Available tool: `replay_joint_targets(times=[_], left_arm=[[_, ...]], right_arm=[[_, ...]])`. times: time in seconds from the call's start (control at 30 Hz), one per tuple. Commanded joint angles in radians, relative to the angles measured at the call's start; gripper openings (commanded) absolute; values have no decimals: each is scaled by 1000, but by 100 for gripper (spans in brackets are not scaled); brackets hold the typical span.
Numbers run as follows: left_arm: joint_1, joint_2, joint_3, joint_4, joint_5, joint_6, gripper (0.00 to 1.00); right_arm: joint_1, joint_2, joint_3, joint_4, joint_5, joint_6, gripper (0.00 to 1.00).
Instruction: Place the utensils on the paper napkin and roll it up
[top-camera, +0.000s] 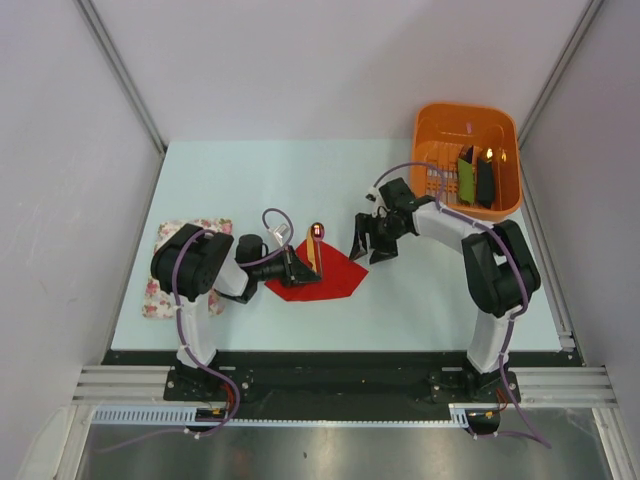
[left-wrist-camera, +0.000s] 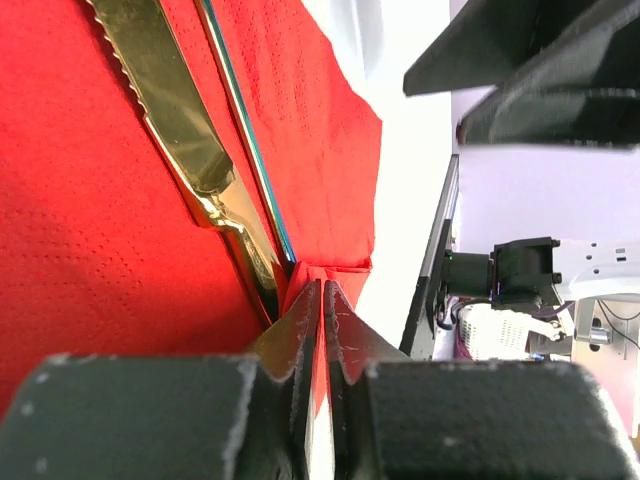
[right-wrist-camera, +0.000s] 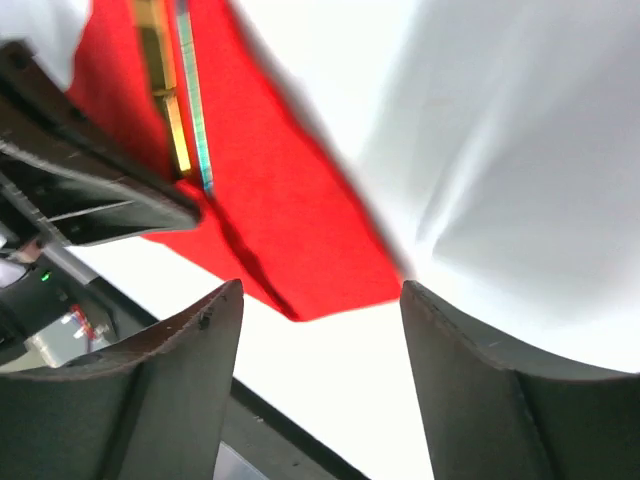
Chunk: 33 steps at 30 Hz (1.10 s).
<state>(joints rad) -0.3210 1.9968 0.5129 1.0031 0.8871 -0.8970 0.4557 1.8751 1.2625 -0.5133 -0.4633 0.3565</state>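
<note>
The red paper napkin (top-camera: 330, 278) lies flat on the table between the two arms. The utensils (top-camera: 314, 252) rest side by side on its middle part, and a dark red spoon bowl (top-camera: 317, 230) pokes past its far edge. In the left wrist view a gold knife (left-wrist-camera: 180, 120) and a blue-edged piece (left-wrist-camera: 245, 140) lie on the napkin (left-wrist-camera: 80, 250). My left gripper (left-wrist-camera: 321, 292) is shut on a raised fold of the napkin's edge next to the utensils. My right gripper (right-wrist-camera: 320, 300) hangs open just right of the napkin (right-wrist-camera: 290, 200), with nothing between its fingers.
An orange basket (top-camera: 437, 125) at the back right holds green and black oblong items (top-camera: 476, 177). A floral cloth (top-camera: 160, 290) lies at the left, partly under the left arm. The table's near edge has a black rail (top-camera: 340, 357).
</note>
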Motion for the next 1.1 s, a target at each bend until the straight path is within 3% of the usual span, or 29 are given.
replay_joint_targets(times=[0.0,0.27,0.43,0.5,0.83,1.03,1.07], left_arm=[[3,5,15,-38,-22,58,9],[3,-1,18,-52,-19,72,9],[3,2,18,-55,-19,75,9],[3,7,19,-52,-19,73,9],[3,-4,19,-54,-22,75,9],[3,-12,21,-58,-20,73,9],[3,-13,21,-60,-22,76,9]], right_arm=[[-23,-25,-9,-74,55,-57,71],[-25,74,-38,-11,-58,-47,68],[-11,110,-55,80,-176,7,60],[-9,114,-54,107,-216,28,51],[-20,39,-75,177,-320,102,34],[-12,42,-69,180,-334,128,16],[-12,44,-66,180,-334,128,7]])
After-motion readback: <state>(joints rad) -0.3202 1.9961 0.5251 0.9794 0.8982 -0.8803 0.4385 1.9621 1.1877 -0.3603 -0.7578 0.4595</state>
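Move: Below the right hand, about 4 cm down, lies the paper napkin's right corner, some 2 cm back and 1 cm to the right. The gold knife lies about 10 cm to this hand's left and 2 cm farther out, with the spoon about 9 cm left and 3 cm out. For the left hand, already pinching a napkin fold at the handle ends, that corner is some 10 cm right and 3 cm ahead. Swinging out about 2 cm to the right, the open right hand sinks and draws back towards the napkin's loose right corner, then reverses left some 5 cm while its fingers close and pinch the napkin's edge. Near the end it rises a little, the fingers tilting flatter to point more leftward by about 15 degrees; the left hand stays put, keeping its pinch on the fold. ##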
